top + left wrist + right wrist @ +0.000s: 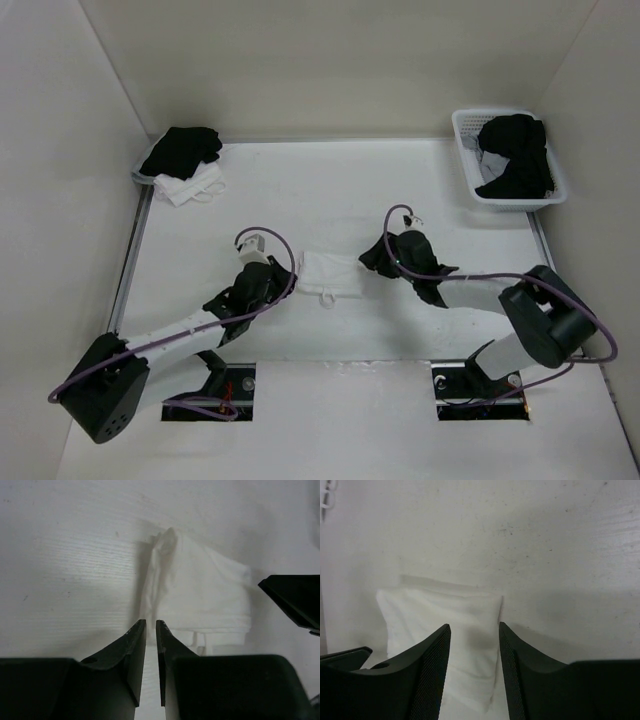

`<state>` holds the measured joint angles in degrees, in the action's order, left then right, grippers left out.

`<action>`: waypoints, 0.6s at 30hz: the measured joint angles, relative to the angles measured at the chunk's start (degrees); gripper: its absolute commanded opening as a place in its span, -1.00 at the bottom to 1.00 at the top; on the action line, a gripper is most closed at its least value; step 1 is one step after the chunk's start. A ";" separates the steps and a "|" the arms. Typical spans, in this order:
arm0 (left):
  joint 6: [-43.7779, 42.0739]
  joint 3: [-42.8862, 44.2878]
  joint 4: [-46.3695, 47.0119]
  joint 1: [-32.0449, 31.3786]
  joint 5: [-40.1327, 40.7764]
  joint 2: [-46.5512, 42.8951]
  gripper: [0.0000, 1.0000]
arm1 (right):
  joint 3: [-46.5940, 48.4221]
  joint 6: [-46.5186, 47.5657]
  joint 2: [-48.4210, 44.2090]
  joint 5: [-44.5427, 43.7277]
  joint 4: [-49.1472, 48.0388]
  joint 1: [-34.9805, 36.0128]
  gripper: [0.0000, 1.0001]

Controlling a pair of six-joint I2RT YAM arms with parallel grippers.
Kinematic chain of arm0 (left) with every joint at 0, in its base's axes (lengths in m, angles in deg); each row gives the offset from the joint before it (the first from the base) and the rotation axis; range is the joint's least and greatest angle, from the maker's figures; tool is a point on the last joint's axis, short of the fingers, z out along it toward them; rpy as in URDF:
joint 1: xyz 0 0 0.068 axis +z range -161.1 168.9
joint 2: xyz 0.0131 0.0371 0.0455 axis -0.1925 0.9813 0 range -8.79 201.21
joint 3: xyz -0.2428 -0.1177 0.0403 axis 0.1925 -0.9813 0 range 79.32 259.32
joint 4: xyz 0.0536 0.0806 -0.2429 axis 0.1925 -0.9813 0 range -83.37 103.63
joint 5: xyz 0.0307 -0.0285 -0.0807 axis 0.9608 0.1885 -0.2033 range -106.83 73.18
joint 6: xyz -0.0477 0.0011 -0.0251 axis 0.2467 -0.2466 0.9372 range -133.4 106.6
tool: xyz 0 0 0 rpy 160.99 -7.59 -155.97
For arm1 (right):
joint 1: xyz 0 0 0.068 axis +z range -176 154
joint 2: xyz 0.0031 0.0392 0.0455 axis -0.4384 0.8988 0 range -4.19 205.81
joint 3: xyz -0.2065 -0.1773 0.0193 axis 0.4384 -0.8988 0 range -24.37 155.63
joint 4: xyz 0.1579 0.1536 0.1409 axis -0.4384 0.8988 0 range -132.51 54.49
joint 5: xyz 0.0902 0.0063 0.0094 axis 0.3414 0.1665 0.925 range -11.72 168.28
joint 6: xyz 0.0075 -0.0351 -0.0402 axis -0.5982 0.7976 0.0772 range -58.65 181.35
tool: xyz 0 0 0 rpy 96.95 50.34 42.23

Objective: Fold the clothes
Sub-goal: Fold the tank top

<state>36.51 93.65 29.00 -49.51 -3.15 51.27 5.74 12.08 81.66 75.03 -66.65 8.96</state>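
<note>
The clothes, a white camisole folded into a small rectangle, lie flat at mid-table with a strap loop sticking out at the near edge. My left gripper sits just off the fold's left edge. In the left wrist view its jaws stand a narrow slit apart with only bare table between them, and the bunched edge of the clothes lies just past the tips. My right gripper is at the right edge, open, hovering just beside the clothes and gripping nothing.
A white basket at the back right holds black garments. At the back left a black garment lies piled over a white one. White walls enclose the table's back and sides.
</note>
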 measured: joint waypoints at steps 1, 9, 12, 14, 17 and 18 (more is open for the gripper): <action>-0.11 0.59 -0.61 -0.48 0.17 -1.36 -0.74 | -0.11 0.20 -1.62 -0.17 0.85 0.02 -0.16; -1.79 13.51 5.31 -4.79 -0.17 9.18 -0.73 | 0.98 1.46 -5.55 -1.09 3.74 5.07 -0.74; -1.99 14.49 9.70 -4.09 -0.66 17.25 -0.73 | 0.96 1.14 -3.89 -1.05 4.59 7.58 -0.74; -2.14 14.49 11.08 -3.21 -0.92 21.97 -0.73 | 0.79 0.83 -3.08 -1.05 4.81 8.41 -0.74; -2.16 14.16 12.68 -1.53 -1.29 26.62 -0.72 | -0.31 0.26 -2.80 -1.11 4.76 8.57 -0.74; -2.16 13.77 13.31 -0.87 -1.36 27.56 -0.71 | -0.83 0.04 -2.78 -1.11 4.76 8.59 -0.73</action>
<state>34.35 107.42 42.31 -50.39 -4.51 78.83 4.91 12.12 78.88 73.92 -61.89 17.55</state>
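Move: The folded white tank top lies with its middle about 9 cm right of and 3 cm ahead of the left hand, some 2 cm below. From the right hand its middle is roughly 8 cm left, 2 cm back and 3 cm below. Its strap loop sticks out on the near side, about 8 cm right and 3 cm back of the left hand, and 9 cm left and 9 cm back of the right hand. Left arcs about 8 cm forward-right, down onto the tank top; right, closing, hops 5 cm back and left. ##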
